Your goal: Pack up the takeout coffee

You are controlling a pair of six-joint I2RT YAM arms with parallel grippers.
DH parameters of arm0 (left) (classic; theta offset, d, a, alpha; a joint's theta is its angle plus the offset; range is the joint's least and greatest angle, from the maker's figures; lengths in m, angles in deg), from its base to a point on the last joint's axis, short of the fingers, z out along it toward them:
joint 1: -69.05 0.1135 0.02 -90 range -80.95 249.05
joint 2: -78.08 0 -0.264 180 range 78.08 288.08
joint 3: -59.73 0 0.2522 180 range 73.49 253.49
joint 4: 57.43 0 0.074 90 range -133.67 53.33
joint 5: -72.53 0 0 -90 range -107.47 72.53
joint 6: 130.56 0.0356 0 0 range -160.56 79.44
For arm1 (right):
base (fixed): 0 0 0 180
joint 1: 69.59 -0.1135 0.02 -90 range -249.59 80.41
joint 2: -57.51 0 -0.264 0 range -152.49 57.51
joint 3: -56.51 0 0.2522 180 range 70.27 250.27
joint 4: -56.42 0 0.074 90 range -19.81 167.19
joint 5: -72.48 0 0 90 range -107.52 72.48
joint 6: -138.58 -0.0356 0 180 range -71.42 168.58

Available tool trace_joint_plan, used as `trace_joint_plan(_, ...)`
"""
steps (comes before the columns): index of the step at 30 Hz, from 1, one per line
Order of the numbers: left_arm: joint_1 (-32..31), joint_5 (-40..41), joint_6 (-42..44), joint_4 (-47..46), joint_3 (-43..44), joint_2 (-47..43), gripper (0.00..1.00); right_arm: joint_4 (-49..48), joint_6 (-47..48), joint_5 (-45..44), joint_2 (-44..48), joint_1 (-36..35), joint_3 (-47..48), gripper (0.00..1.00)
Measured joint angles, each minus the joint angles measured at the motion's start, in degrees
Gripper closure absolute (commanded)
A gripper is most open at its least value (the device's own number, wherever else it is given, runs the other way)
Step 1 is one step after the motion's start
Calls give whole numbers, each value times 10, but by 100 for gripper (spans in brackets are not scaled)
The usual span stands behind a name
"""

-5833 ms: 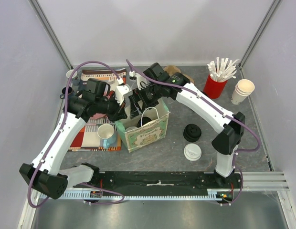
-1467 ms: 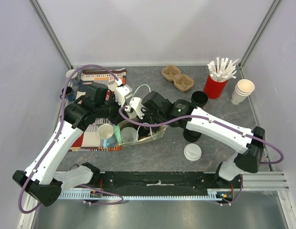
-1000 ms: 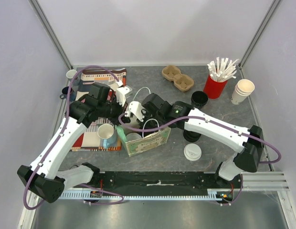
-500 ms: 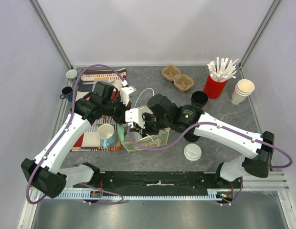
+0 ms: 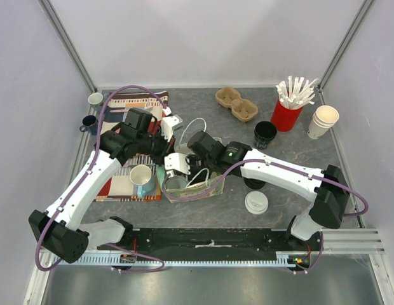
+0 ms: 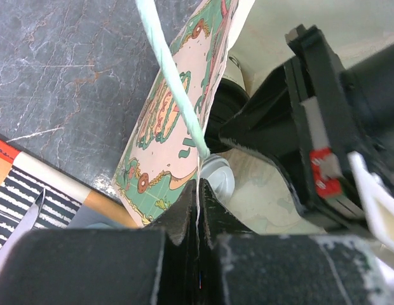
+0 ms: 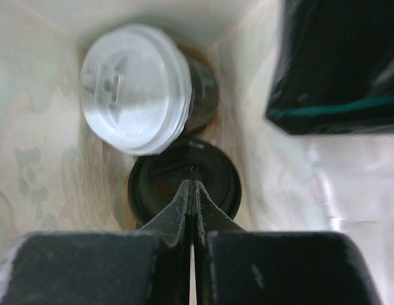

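Note:
In the right wrist view a takeout coffee (image 7: 135,89) with a white sip lid stands inside the printed paper bag (image 7: 44,159), beside a black-lidded cup (image 7: 156,184). My right gripper (image 7: 192,184) is shut with nothing between its fingers, its tips just over that black lid. My left gripper (image 6: 198,185) is shut on the bag's top edge below the green cord handle (image 6: 171,82). From above, the bag (image 5: 200,187) stands mostly upright between both grippers, left (image 5: 166,152) and right (image 5: 186,173). A loose white lid lies on the table to the bag's right.
A lidless black cup (image 5: 265,133), a red cup of stirrers (image 5: 286,114), stacked paper cups (image 5: 323,121) and a cardboard carrier (image 5: 236,105) stand at the back right. A mug (image 5: 141,178) sits on the striped mat (image 5: 130,101). Small cups (image 5: 89,122) stand far left.
The bag is still standing mostly upright. My right gripper has pushed down into it. My left gripper has kept its pinch on the bag's edge.

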Motion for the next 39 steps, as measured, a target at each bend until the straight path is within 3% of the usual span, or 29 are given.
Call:
trace_joint_plan(6,-2,0,7,0,0,0,98,19,10,-23,17,5,-63,100)
trace_joint_plan(15,-2,0,17,5,0,2,98,26,-9,-64,30,11,-68,100)
trace_joint_plan(39,-3,-1,70,14,0,1,98,76,-195,-193,64,55,-35,100)
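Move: The open takeout bag holds two coffees. The black lid is roughly straight under the right fingertips, about 5 cm down and 1 cm right; the white lid is some 5 cm left and 3 cm back, 4 cm lower than those fingers. The bag's right end is about 14 cm right of the right hand and 2 cm farther out. From the left hand, on the bag's rim, the black lid is some 8 cm right, 2 cm back and 9 cm below. The bag's left rim stays pinched in the almost still left fingers. Inside the bag, the right hand, fingers shut, sweeps right about 10 cm and some 4 cm forward towards where the bag's right end stood, first dipping about 3.5 cm and then easing back up. It turns about 30 degrees clockwise, shifting the bag along with it. ##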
